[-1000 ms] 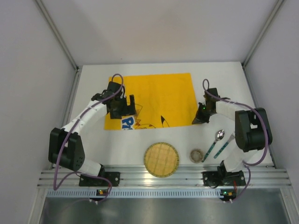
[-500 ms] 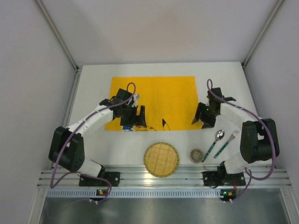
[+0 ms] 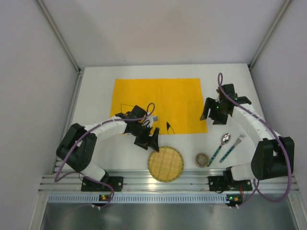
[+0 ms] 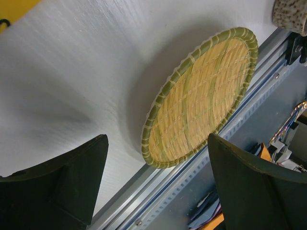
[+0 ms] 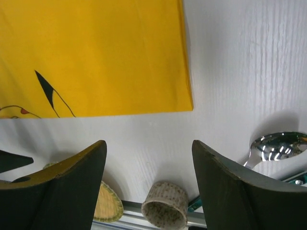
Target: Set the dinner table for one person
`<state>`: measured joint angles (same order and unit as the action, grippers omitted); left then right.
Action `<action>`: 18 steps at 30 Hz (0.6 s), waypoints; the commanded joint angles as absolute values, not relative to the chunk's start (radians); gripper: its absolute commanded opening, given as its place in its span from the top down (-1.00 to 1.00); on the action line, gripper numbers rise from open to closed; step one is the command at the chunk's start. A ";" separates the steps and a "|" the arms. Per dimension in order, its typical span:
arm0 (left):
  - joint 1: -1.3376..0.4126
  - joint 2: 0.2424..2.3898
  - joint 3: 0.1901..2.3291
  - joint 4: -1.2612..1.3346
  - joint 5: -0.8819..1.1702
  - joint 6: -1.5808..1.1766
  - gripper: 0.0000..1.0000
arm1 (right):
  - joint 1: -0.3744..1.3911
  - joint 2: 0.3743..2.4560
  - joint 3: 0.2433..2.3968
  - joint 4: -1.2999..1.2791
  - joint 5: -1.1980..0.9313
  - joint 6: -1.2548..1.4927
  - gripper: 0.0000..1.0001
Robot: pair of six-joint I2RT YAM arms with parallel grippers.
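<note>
The dinner table [image 3: 96, 91] is a white worktop. A yellow-orange mat [image 3: 158, 100] lies flat on it. A round woven plate [image 3: 166, 163], a speckled cup [image 3: 202, 159], a spoon [image 3: 220, 145] and a fork [image 3: 231, 147] lie along the near edge. My left gripper [image 3: 149, 139] hovers open just up-left of the plate, holding nothing. In its wrist view the plate [image 4: 201, 96] shows between the fingers [image 4: 81, 177]. My right gripper [image 3: 214, 114] is open and empty beside the mat's right edge. Its wrist view looks down on the mat [image 5: 96, 52], cup [image 5: 166, 203] and spoon [image 5: 278, 146].
A ribbed aluminium rail [image 3: 168, 184] runs along the near edge, right below the plate and cup, also seen as the rail [image 4: 192, 187] in the left wrist view. Grey walls enclose the left, right and far sides. Bare white worktop [image 5: 230, 72] lies right of the mat.
The right gripper opened, let go of the mat's right edge and drew back up-right. The left gripper swung from the mat's left part down-right toward the woven plate. The mat now lies flat.
</note>
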<state>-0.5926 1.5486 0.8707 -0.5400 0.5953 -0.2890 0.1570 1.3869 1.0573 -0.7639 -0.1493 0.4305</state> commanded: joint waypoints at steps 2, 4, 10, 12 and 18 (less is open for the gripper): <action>-0.620 1.607 0.851 -0.413 0.692 -0.284 -0.79 | 0.160 1.332 0.994 -0.808 -0.138 0.425 -0.45; -0.635 1.649 0.861 -0.399 0.701 -0.278 -0.78 | 0.160 1.316 0.982 -0.810 -0.137 0.425 -0.45; -0.678 1.759 0.891 -0.370 0.753 -0.256 -0.51 | 0.152 1.318 0.989 -0.818 -0.132 0.414 -0.45; -0.690 1.790 0.911 -0.376 0.747 -0.247 -0.23 | 0.152 1.322 0.994 -0.819 -0.133 0.414 -0.44; -0.695 1.819 0.910 -0.382 0.716 -0.239 1.00 | 0.149 1.335 0.999 -0.818 -0.135 0.407 -0.44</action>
<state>-0.6884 1.8030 0.9035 -0.4057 0.7944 -0.2707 0.1543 1.3441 0.9730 -0.8165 -0.1432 0.4229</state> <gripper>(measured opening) 0.076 0.720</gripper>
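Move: The plate's middle lies about 7 cm back and 7 cm right of the left hand, some 4 cm below, with its near rim only a couple of centimetres off the fingertips. The cup stands roughly 24 cm to the left hand's right and 5 cm back; the tablecloth's middle is about 21 cm ahead and 3 cm right. From the right hand the plate is about 20 cm back, 23 cm left and 10 cm below. The left hand eases about 4 cm to the right, sinking and drawing back some 3 cm each, down onto the plate's far-left rim, and turns about 10 degrees clockwise while its wide-open fingers swing nearly shut in the second half, pinching the woven rim between the tips. The empty right hand, fingers still open, drops back about 3.5 cm and down 2 cm over the table between the tablecloth's near-right corner and the cup, then holds there. ##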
